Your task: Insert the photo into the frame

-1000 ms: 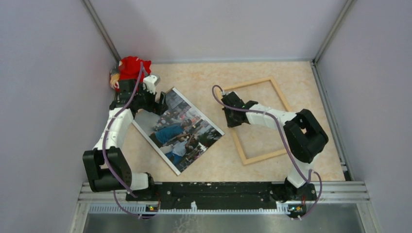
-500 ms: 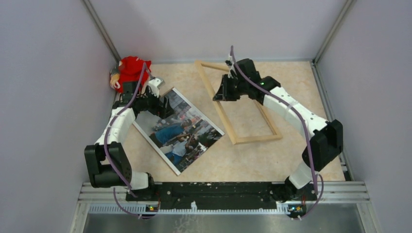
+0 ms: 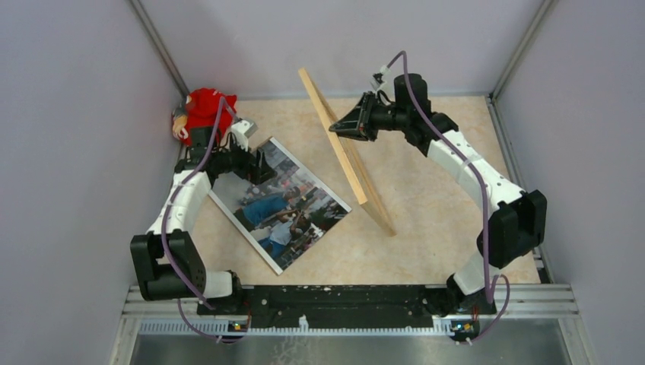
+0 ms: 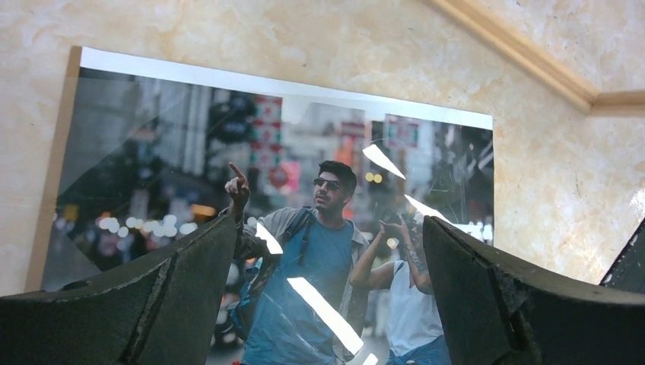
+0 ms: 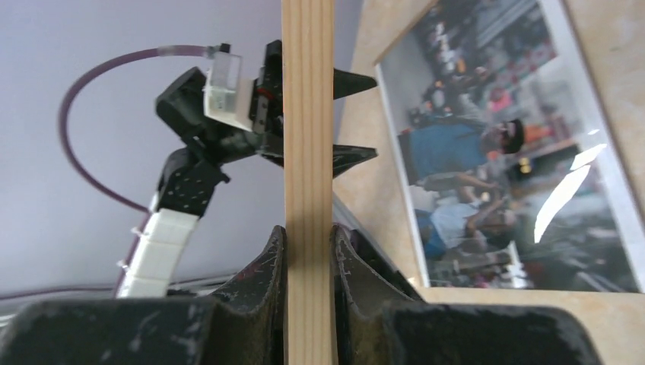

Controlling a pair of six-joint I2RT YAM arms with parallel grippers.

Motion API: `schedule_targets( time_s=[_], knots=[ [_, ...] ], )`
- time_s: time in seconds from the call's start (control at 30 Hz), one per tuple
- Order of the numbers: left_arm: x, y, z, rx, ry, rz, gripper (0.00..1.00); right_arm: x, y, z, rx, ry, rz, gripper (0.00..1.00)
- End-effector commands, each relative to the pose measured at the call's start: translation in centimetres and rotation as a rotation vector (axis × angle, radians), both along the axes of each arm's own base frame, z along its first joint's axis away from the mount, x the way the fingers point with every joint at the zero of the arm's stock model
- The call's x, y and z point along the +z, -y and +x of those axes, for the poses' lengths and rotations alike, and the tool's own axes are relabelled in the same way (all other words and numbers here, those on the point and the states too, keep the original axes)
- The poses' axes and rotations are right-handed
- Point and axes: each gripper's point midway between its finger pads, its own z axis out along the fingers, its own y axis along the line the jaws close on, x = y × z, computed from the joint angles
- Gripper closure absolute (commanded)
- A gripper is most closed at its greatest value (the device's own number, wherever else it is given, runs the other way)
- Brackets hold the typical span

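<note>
The photo (image 3: 283,202), a glossy street scene with a white border, lies flat and picture-up on the table left of centre. My left gripper (image 3: 258,164) hovers open over its far corner, and the print (image 4: 289,144) shows between the wide-apart fingers (image 4: 190,289). The light-wood frame (image 3: 346,148) is tipped up on edge and runs from high at the back down to near the table. My right gripper (image 3: 348,125) is shut on its upper rail (image 5: 308,137), which is pinched between both fingers (image 5: 266,266). Beyond the rail lies the photo (image 5: 502,152).
A red stuffed toy (image 3: 205,106) sits in the back left corner behind the left arm. Grey walls close in the back and both sides. A metal rail (image 3: 342,300) with the arm bases runs along the near edge.
The right gripper has lifted the frame from flat on the table up onto its edge and swung it back and leftward. The left gripper and the photo have barely moved.
</note>
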Motion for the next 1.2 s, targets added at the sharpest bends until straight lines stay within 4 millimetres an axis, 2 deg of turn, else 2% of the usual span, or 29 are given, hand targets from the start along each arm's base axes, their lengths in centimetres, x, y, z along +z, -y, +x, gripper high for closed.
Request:
schedule_targets(
  time_s=[0.0, 0.07, 0.13, 0.33, 0.47, 0.6, 0.73, 1.0, 1.07, 1.17],
  knots=[
    [2.2, 0.3, 0.4, -0.008, 0.086, -0.008, 0.01, 7.5, -0.6, -1.3, 0.072, 0.075, 0.225, 1.00],
    [2.3, 0.4, 0.3, -0.009, 0.088, -0.013, 0.01, 7.6, -0.2, -1.0, 0.054, 0.073, 0.223, 1.00],
    [2.5, 0.5, 0.3, -0.010, 0.092, -0.020, 0.01, 6.9, 0.5, -0.7, 0.032, 0.058, 0.218, 1.00],
    [2.7, 0.3, 0.4, -0.002, 0.112, -0.004, 0.01, 2.8, 3.8, 0.3, -0.044, -0.064, 0.295, 1.00],
    [3.0, 0.4, 0.2, -0.014, 0.121, -0.007, 0.01, 1.6, 6.6, 0.9, -0.084, -0.102, 0.309, 1.00],
    [3.5, 0.5, 0.1, -0.012, 0.132, -0.015, 0.01, 0.8, 10.0, 1.9, -0.155, -0.100, 0.256, 0.60],
    [3.5, 0.3, 0.4, -0.002, 0.136, -0.007, 0.01, 0.0, 12.8, 2.6, -0.211, -0.095, 0.211, 0.42],
    [3.0, -0.1, 0.4, 0.006, 0.148, 0.021, 0.01, -0.7, 17.0, 3.3, -0.311, -0.025, 0.009, 0.27],
    [2.8, -0.1, 0.3, 0.004, 0.148, 0.025, 0.01, -0.5, 17.9, 3.4, -0.334, 0.009, -0.039, 0.26],
    [2.4, -0.1, 0.3, 0.004, 0.147, 0.030, 0.01, -0.7, 18.1, 3.1, -0.342, 0.024, -0.058, 0.26]
  ],
)
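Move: The right fingers are shut on the top bar of the raised frame. The middle of the frame is about 14 cm below and 4 cm to their right, level with them ahead. Its lower bar is some 29 cm below and 7 cm to the right, also level. The photo lies flat about 19 cm to the left, 6 cm back and 31 cm below. From the idle left hand, the middle of the frame is roughly 27 cm to the right, 2 cm below, and level ahead. Swing the frame's top bar over its lower bar with the right gripper, away from the photo: ease up a couple of centimetres, then carry it about 17 cm right and some 4 cm forward at nearly constant height. Turn the hand roughly 20 degrees clockwise, opening the fingers wide from midway and ending the pinch, but keep one fingertip against the bar. ##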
